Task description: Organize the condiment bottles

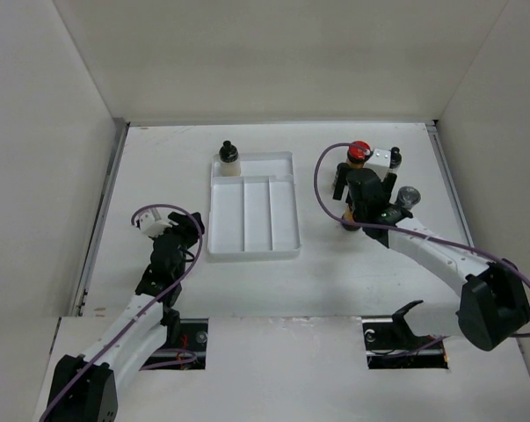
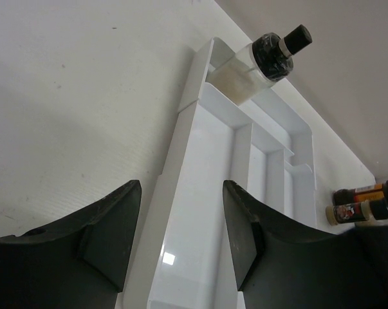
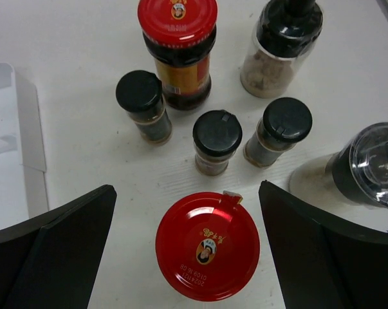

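Note:
Several condiment bottles stand in a cluster at the right. A red-capped jar sits directly under my right gripper, which is open, its fingers apart on either side of the cap. Beyond it are three small black-capped bottles, a second red-capped bottle, a clear black-capped bottle and a clear-topped grinder. One pale black-capped bottle stands in the white tray's back left corner. My left gripper is open, with the tray's left edge showing between its fingers.
The tray has three long compartments and a crosswise one at the back. White walls enclose the table on the left, back and right. The right arm's purple cable loops beside the bottle cluster.

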### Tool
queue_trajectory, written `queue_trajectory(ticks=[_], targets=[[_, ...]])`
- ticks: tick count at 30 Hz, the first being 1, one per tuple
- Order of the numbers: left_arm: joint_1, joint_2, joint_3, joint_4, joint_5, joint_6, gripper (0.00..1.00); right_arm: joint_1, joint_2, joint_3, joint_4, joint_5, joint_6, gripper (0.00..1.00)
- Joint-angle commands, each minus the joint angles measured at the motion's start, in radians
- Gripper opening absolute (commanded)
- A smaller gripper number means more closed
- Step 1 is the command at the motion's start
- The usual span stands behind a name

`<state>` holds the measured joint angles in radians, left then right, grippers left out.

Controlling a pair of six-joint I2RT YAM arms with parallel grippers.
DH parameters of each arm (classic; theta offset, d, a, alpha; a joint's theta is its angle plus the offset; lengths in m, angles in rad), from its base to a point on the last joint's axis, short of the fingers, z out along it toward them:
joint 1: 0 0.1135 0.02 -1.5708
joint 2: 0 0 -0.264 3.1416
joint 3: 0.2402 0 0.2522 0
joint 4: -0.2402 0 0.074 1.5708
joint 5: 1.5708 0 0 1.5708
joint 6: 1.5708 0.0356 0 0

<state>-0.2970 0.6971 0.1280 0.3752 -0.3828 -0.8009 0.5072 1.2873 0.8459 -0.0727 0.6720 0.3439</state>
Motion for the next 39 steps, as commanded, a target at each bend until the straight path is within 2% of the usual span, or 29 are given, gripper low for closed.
queue_trajectory(ticks=[1,7,22,25,30,32,36,39], targets=[[-0.004,-0.002,-0.001,0.056,0.005,0.006,0.52,-0.003,-0.014,-0.007,-0.01,-0.034,0.056,1.0],[-0.001,-0.008,-0.002,0.051,0.005,0.006,0.52,-0.006,0.024,-0.018,-0.036,-0.063,0.09,1.0],[-0.001,-0.011,-0.004,0.053,0.018,0.0,0.52,-0.005,0.023,-0.088,-0.069,-0.028,0.139,0.99],[-0.001,-0.013,-0.007,0.059,0.01,-0.001,0.53,-0.005,0.011,-0.103,-0.027,-0.022,0.15,0.91],[-0.003,-0.011,-0.005,0.059,0.019,-0.001,0.53,-0.003,0.024,-0.105,0.034,0.011,0.119,0.9],[-0.003,-0.013,-0.005,0.059,0.013,0.002,0.53,-0.003,0.024,-0.105,0.053,0.009,0.115,0.84],[0.0,-0.014,-0.007,0.057,0.025,-0.001,0.53,0.009,0.009,-0.113,0.1,0.018,0.093,0.67],[-0.003,-0.005,-0.005,0.06,0.016,0.0,0.53,0.023,-0.031,-0.11,0.108,0.011,0.089,0.58]])
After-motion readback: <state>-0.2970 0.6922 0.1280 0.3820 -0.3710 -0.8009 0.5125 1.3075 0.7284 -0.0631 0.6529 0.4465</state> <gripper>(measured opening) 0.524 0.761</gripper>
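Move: The near red-lidded jar stands just below the right hand: about 2 cm back, 1 cm to its right, its middle some 8 cm down. Directly beyond that jar by about 7 cm is the middle shaker; the right shaker stands 5 cm right of the middle one. The left shaker is roughly 9 cm ahead and 4 cm left of the hand, the clear grinder 12 cm right and 1 cm ahead. From the left hand the jar lies about 49 cm right and 4 cm ahead. The near red-lidded jar is straddled from above by the right hand, which sinks about 6 cm with its fingers wide open, easing back nearly 3 cm and tipping down some 10 degrees. At the bottom the fingers close by about a quarter and pinch the jar from both sides at its lid end, while the hand creeps up and forward again by under a centimetre. ##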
